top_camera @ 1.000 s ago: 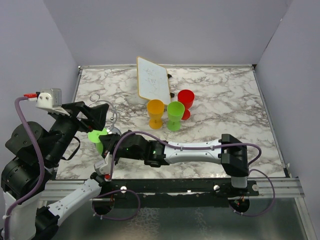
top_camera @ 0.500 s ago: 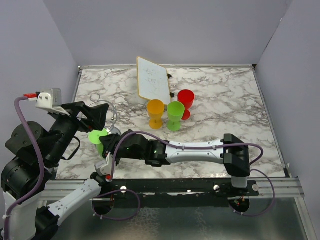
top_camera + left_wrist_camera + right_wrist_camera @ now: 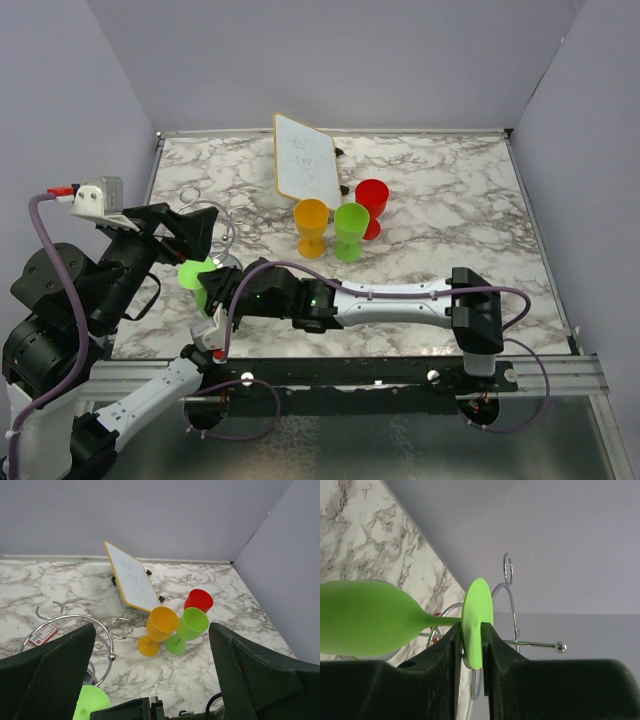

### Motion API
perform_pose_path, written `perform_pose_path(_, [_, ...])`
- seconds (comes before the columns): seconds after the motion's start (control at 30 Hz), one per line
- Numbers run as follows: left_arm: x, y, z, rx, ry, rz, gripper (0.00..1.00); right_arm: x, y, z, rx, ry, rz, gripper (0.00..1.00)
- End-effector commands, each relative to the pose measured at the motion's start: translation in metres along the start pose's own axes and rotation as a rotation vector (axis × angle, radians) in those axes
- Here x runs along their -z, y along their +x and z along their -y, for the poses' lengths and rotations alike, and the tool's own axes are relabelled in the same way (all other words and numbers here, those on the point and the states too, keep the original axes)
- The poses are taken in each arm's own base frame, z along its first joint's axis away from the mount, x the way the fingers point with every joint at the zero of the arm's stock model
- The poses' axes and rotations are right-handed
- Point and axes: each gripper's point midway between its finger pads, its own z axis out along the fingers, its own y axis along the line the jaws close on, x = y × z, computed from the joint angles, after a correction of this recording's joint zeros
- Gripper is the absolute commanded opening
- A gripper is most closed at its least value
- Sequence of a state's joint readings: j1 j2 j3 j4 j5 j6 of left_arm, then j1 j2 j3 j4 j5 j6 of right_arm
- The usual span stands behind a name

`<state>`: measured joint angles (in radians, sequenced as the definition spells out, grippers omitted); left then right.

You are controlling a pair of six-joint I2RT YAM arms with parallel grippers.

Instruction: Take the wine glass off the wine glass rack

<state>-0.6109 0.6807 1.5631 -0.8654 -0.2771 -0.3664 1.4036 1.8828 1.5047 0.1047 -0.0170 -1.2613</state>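
Observation:
A light green wine glass (image 3: 365, 617) hangs foot-up on the chrome wine glass rack (image 3: 510, 595). Its round foot (image 3: 476, 620) stands between the fingers of my right gripper (image 3: 469, 626). The jaws are narrowly parted, and the foot sits tilted across the small gap between them. From above, the glass (image 3: 193, 271) shows at the near left, with the right gripper (image 3: 215, 290) just right of it. The rack's wire arms (image 3: 208, 212) curve behind it. My left gripper (image 3: 152, 672) is wide open above the rack (image 3: 95, 622) and holds nothing.
An orange glass (image 3: 311, 228), a darker green glass (image 3: 351, 230) and a red one (image 3: 372, 205) stand together mid-table. Behind them leans a white tilted board (image 3: 305, 160). The left arm (image 3: 110, 260) crowds the table's left edge. A wall rises close on each side.
The right arm's elbow has crept slightly to the right. The glass and rack look unmoved, and the left arm has stayed still.

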Motion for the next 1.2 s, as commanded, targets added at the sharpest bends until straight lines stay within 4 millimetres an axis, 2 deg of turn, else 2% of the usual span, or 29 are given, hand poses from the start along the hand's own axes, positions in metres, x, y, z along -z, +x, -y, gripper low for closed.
perform_pose_path(0.0, [0.003,-0.006,0.006,0.014,0.031,0.012,0.98,0.01,-0.013,0.028,-0.011,0.053,0.044,0.19])
perform_pose_path(0.63, [-0.002,-0.003,0.007,0.012,0.031,0.001,0.98,0.027,-0.024,0.042,-0.02,0.081,0.093,0.02])
perform_pose_path(0.97, [-0.007,-0.001,0.01,0.014,0.033,-0.009,0.98,0.048,-0.031,0.038,0.021,0.058,0.129,0.01])
perform_pose_path(1.17, [-0.008,-0.001,0.01,0.015,0.031,-0.008,0.98,0.078,-0.048,0.04,-0.013,0.057,0.217,0.01])
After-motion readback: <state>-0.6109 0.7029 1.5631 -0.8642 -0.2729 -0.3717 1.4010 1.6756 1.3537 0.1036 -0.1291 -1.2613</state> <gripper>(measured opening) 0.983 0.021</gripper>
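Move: The green glass still hangs foot-up on the rack, its foot already between the right hand's slightly parted fingers; its middle is about 3 cm to that hand's left and 8 cm below. The rack's centre stands some 10 cm ahead and 3 cm left, its middle about 12 cm lower; the orange glass is roughly 22 cm ahead, 20 cm right and 18 cm down. From the left hand, the hanging green glass lies about 3 cm back, 7 cm left and 30 cm below. The right fingers close the small gap left and pinch the green glass by its thin foot, the pull on the gripper rising. Already starting up as they shut, the hand lifts about 4 cm, then swings right about 4 cm and somewhat back, drawing the glass away from the rack's hook with the fingers kept shut. ##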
